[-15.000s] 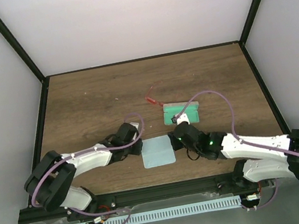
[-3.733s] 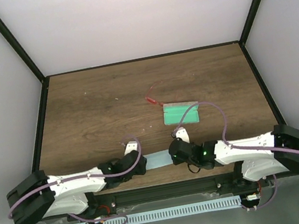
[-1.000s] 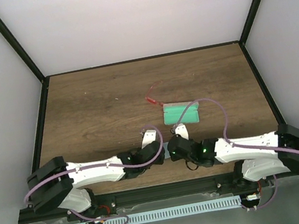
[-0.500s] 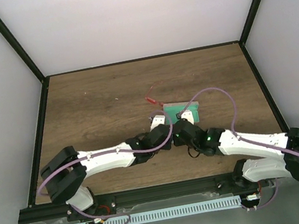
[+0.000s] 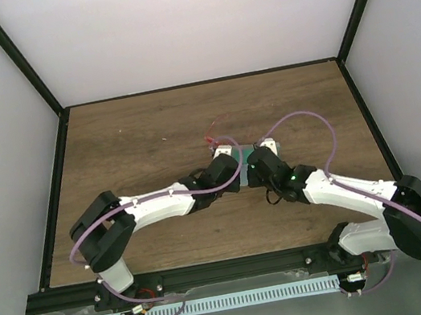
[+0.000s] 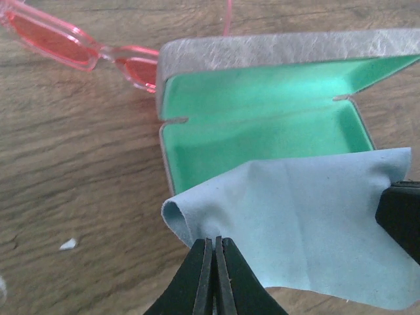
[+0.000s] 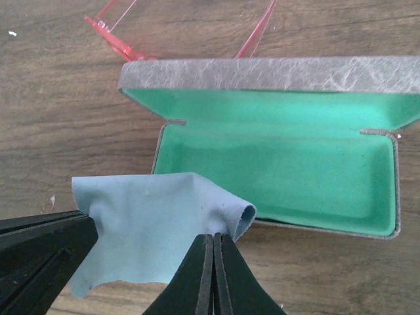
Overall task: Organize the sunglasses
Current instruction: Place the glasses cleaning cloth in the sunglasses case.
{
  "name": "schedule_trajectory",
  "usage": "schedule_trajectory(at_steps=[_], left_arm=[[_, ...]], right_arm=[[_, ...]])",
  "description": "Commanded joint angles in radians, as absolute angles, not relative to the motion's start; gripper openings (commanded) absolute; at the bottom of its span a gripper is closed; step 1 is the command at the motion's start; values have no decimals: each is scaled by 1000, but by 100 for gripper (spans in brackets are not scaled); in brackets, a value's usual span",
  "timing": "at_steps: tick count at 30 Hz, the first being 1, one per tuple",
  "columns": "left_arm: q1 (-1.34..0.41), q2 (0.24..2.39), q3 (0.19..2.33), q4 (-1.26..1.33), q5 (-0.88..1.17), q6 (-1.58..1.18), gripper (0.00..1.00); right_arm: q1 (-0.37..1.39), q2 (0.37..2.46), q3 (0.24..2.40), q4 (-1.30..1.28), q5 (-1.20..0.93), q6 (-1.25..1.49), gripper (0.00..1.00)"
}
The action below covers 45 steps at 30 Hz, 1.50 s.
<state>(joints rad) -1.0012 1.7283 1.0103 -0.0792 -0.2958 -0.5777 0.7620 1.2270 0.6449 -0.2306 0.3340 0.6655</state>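
Both grippers are shut on the pale blue cloth [image 6: 295, 216], one at each side, so it hangs stretched between them. My left gripper [image 6: 214, 241] pinches its left corner and my right gripper [image 7: 213, 237] its right corner. The cloth [image 7: 144, 216] overlaps the near edge of the open grey case [image 6: 262, 131] with green lining [image 7: 282, 170]. Just beyond the case's lid the red sunglasses [image 6: 65, 49] lie on the table, arms unfolded [image 7: 111, 36]. From above, the sunglasses [image 5: 211, 138] show left of both wrists, which cover the case.
The wooden table [image 5: 126, 140] is bounded by black frame posts and white walls. A small white crumb [image 6: 67, 244] lies left of the cloth. The two arms meet at the table's middle [image 5: 249, 168].
Both arms have reached away from the table's near edge, carrying the cloth from in front of the case up over its near edge. Sunglasses and case have not moved.
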Motion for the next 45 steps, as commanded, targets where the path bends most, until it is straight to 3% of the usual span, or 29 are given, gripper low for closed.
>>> schedule_trajectory(at_steps=[1,45], left_arm=[[-979,1780,1079,-49,-246,-536,4],[-888,2012,1266,-42,-180,-502,4]], right_arm=[[718,1240,703,-198,303,617,1],[525,1429,742,-138,254,545,1]])
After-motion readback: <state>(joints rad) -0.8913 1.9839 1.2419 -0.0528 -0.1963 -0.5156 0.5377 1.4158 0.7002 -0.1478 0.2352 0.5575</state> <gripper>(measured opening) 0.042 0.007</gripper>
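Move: The open sunglasses case lies some 7 cm ahead of the left hand, 7 cm to its right and 5 cm below, with its lid raised on the far side. From the right hand it is about 6 cm ahead, 3 cm to the right and 7 cm below. The red sunglasses lie just past the case's far left corner, about 15 cm ahead of the left hand and 2 cm to its left. The cleaning cloth, still pinched at its edge by both closed grippers, is carried forward over the case's near rim and then lowered into the green tray, below the raised lid. Both hands travel forward about 5 to 6 cm while drifting right 3 to 4 cm, then sink roughly 3 cm; neither lets go. ##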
